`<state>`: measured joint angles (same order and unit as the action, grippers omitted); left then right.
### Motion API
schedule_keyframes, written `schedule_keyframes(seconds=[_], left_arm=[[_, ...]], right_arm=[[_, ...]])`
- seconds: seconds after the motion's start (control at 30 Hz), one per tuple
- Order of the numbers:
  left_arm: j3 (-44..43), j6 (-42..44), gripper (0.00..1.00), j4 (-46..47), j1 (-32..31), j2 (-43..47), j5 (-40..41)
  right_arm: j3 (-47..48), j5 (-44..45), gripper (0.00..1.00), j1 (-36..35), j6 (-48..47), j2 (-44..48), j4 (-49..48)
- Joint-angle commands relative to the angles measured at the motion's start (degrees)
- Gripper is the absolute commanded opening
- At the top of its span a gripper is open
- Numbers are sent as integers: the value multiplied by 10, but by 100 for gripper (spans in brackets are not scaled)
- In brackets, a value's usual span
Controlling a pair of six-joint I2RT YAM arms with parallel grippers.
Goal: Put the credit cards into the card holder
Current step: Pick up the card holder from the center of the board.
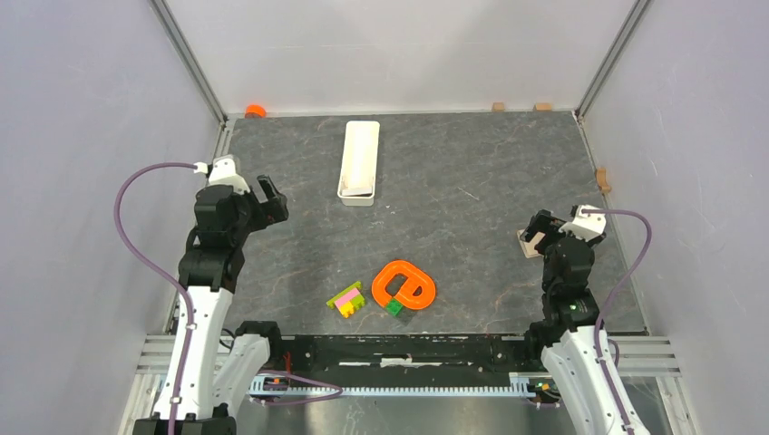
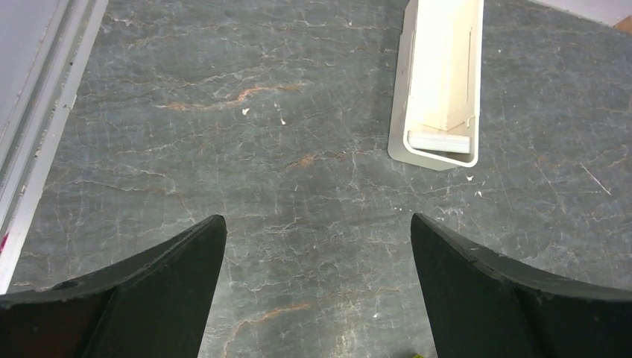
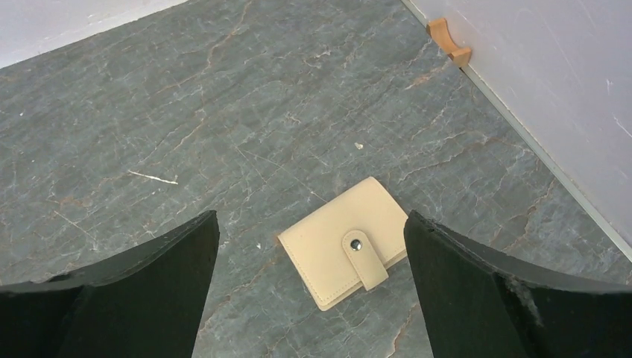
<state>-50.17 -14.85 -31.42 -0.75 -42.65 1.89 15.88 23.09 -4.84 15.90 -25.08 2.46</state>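
The card holder (image 3: 343, 242), a beige folded wallet with its clasp tab snapped shut, lies flat on the dark stone table. My right gripper (image 3: 311, 216) is open and empty, hovering well above it. In the top view the wallet (image 1: 526, 243) peeks out under my right gripper (image 1: 542, 227) at the right side. My left gripper (image 2: 317, 224) is open and empty over bare table at the left (image 1: 272, 199). No credit card shows in any view.
A long white tray (image 1: 359, 159) stands at the back centre, also in the left wrist view (image 2: 440, 74). An orange ring toy (image 1: 403, 285) and pink-yellow-green bricks (image 1: 346, 300) lie at the front centre. Small wooden blocks (image 3: 449, 41) sit along the walls.
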Motion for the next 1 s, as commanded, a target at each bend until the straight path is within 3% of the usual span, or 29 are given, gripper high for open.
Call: schedule_keyframes(seconds=[0.0,0.23,0.47,0.63,0.8,0.97], left_arm=[[-9,22,100,10,-1,-1,-13],[-41,12,100,6,-1,-22,-23],[-145,-12,100,19,-1,-101,-90],[-140,-10,100,41,-1,-134,-134],[-120,-14,100,57,-2,-150,-193],[-104,-28,100,71,-3,-153,-232]], right_arm=[[6,13,98,-1,11,-3,4],[-38,50,98,-1,38,48,-9],[-49,28,98,16,77,-43,-19],[-51,-51,98,102,80,-111,-41],[-59,-201,98,233,98,-176,-58],[-57,-229,98,273,87,-213,-78]])
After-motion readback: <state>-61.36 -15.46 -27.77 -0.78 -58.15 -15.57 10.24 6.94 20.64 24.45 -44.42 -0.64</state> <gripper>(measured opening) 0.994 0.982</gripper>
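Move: The card holder lies flat some 3 cm ahead of the right hand, 3 cm to its right and 18 cm below. From the holder, a wooden block stands about 15 cm farther out and 18 cm to the right by the wall; the orange toy lies roughly 14 cm nearer and 35 cm to its left. For the left hand the holder is some 62 cm to the right, 1 cm ahead; the white box is about 20 cm ahead, 17 cm right. Down with gathering speed, about 12 cm, goes the open right hand towards the card holder's level, also slipping 6 cm right so that it comes down off the holder's right side; its fingers tip down and its left side rises, each some 15 degrees, with a clockwise turn. The empty left hand arcs forward and right towards the white box, rising then partly sinking, while turning clockwise. ##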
